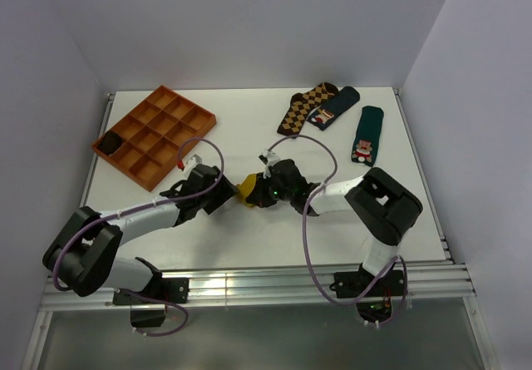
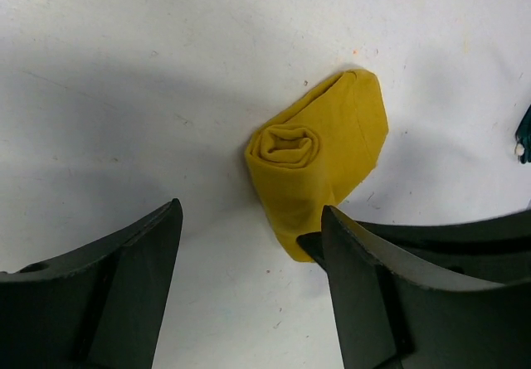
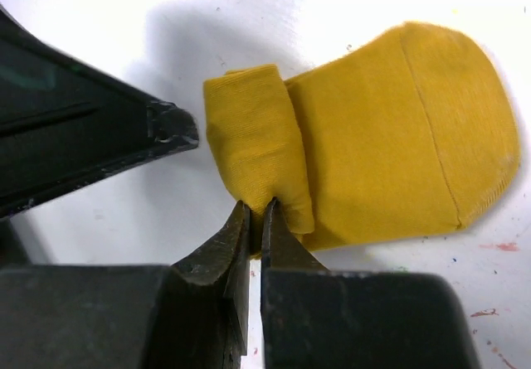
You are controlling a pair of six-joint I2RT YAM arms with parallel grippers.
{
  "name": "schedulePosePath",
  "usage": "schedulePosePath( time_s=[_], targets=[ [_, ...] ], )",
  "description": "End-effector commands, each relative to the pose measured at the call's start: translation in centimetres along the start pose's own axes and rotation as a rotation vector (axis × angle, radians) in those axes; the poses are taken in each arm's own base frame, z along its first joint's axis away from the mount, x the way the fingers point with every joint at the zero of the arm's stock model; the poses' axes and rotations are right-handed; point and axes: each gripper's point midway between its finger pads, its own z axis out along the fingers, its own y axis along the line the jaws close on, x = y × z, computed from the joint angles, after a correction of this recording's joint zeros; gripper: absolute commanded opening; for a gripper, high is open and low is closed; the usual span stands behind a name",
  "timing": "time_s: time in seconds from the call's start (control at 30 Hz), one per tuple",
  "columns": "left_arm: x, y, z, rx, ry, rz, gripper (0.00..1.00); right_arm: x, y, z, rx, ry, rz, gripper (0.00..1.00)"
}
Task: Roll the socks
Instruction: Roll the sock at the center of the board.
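Observation:
The mustard-yellow sock (image 1: 248,192) lies at the middle of the table, one end wound into a tight roll (image 2: 286,145) and the rest flat (image 3: 398,128). My right gripper (image 3: 255,207) is shut, its tips pinching the lower edge of the roll (image 3: 253,137). My left gripper (image 2: 251,211) is open just short of the roll's end, with only bare table between its fingers. One left fingertip (image 3: 170,124) sits close beside the roll, apart from it. Seen from the top, my left gripper (image 1: 224,189) and my right gripper (image 1: 264,194) face each other across the sock.
An orange compartment tray (image 1: 154,133) stands at the back left with a dark item (image 1: 110,143) in one cell. A brown argyle sock (image 1: 303,108) and two dark green socks (image 1: 335,108) (image 1: 366,135) lie at the back right.

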Motion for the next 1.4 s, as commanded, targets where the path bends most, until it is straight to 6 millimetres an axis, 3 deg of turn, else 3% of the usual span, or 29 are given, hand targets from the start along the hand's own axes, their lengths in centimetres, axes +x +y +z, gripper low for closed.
schedulePosePath(
  time_s=[0.0,0.47,0.77,1.03,1.23,1.37],
  targets=[
    [-0.9,-1.0,-0.1,0.045,-0.037,-0.021,0.72,6.6,-2.6,-1.1,-0.007,0.213,0.259,0.0],
    [0.1,-1.3,1.3,0.07,0.003,0.004,0.65,8.3,-4.0,-0.9,-0.086,0.297,0.523,0.0],
    [0.1,-1.4,2.3,0.069,-0.002,0.018,0.63,9.1,-5.0,-0.8,-0.071,0.339,0.555,0.0],
    [0.8,-0.2,3.3,0.036,0.013,0.018,0.56,9.3,-5.1,-0.5,-0.08,0.361,0.554,0.0],
    [1.6,1.4,4.3,-0.008,0.031,0.021,0.41,8.7,-5.3,-0.7,-0.067,0.358,0.505,0.0],
    [2.2,2.1,4.6,-0.029,0.05,0.024,0.21,7.4,-5.0,-0.9,-0.066,0.328,0.444,0.01]
  ],
)
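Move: The yellow sock's rolled part has its middle about 4 cm to the right of the left gripper, 2 cm ahead and some 3 cm lower. The right fingers already pinch its right end, with that middle about 3 cm left, 2 cm ahead and 1 cm below them. From the left gripper, the flat tail lies roughly 5 cm ahead, 7 cm right and 4 cm below; the right fingertips are about level, 6 cm right and 3 cm below. Keep the right fingers shut on the roll and turn that wrist some 30 degrees, rolling the sock forward towards its flat tail while easing about 1 cm right. Bring the left gripper about 4 cm forward and right, sinking 2 cm, to straddle the roll's free left end, and narrow its wide-open fingers onto it, fastest at the finish. ##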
